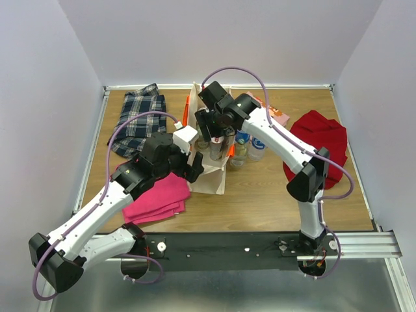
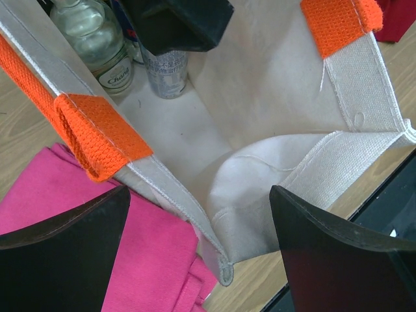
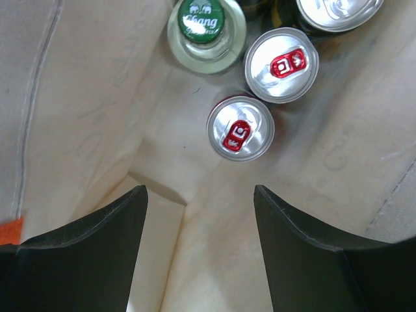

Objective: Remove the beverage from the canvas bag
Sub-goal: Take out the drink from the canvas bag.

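The beige canvas bag point(image 1: 211, 177) with orange handles point(image 2: 97, 140) stands open at mid-table. Inside it on the bottom are two silver cans with red tabs point(image 3: 240, 128) point(image 3: 281, 65), a third can point(image 3: 338, 12) and a green-capped glass bottle point(image 3: 203, 26). My right gripper point(image 3: 200, 188) is down in the bag's mouth point(image 1: 214, 127), open, its fingers empty and a little short of the nearest can. My left gripper point(image 2: 200, 190) is open and straddles the bag's near-left corner seam point(image 2: 224, 270), one finger point(image 2: 65, 253) over the pink cloth outside. The bottle point(image 2: 91, 32) and a can point(image 2: 166, 68) also show there.
A folded pink cloth point(image 1: 159, 198) lies left of the bag under my left arm. A plaid cloth point(image 1: 140, 117) is at the back left and a red cloth point(image 1: 318, 143) at the right. Two clear bottles point(image 1: 250, 146) stand just right of the bag.
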You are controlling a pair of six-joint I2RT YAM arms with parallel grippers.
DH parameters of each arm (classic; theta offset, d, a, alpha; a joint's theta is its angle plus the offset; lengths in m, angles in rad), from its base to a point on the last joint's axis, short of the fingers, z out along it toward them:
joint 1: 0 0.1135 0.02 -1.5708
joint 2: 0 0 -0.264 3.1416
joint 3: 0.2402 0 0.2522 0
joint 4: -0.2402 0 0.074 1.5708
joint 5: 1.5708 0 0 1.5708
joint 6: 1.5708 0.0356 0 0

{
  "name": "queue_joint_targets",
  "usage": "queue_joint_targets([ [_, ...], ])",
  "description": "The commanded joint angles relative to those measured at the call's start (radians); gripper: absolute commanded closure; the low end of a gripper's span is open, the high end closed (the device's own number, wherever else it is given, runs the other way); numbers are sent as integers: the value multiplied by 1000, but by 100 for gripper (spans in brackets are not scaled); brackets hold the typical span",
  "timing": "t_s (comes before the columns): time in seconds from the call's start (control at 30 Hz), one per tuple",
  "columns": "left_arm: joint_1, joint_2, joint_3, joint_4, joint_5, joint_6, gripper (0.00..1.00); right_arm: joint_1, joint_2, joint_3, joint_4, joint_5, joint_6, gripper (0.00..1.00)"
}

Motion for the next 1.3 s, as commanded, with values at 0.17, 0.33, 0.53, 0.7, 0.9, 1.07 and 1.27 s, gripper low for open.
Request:
queue_joint_targets([
  [0.17,-10,19,-29,-27,44,14,2,5,90,67,-84,70,6,25],
  [0.33,-11,23,-28,-26,42,15,2,5,101,63,-84,58,2,24],
  [0.53,-13,20,-32,-23,41,15,2,5,138,94,-111,73,0,24],
  [0.7,-13,14,-33,-24,36,14,2,5,167,104,-116,104,-12,23],
  [0.9,-14,19,-33,-26,33,15,2,5,206,129,-128,156,-15,23],
  [1.07,-14,14,-36,-24,30,15,2,5,210,123,-115,165,-23,23],
  [1.27,-14,14,-34,-24,21,15,2,5,198,86,-59,144,-35,23],
])
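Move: The silver can with the red tab stands upright in the bag, about 3 cm ahead of my right hand and level with it sideways, its middle some 11 cm below and its lid about 5 cm below. A second can stands about 5 cm farther out beyond it. The glass bottle in the bag is roughly 6 cm to my right hand's left and 5 cm ahead. From my left hand the silver can lies about 12 cm ahead, 6 cm to the right and 12 cm below. I sink my right hand about 6.5 cm into the bag, easing some 2 cm forward and a little right as I go, to bring the parted fingers down around the lid of the silver can. Meanwhile the wrist rolls a bit over 10 degrees so the fingers point more steeply down; they stay open and don't close yet. ##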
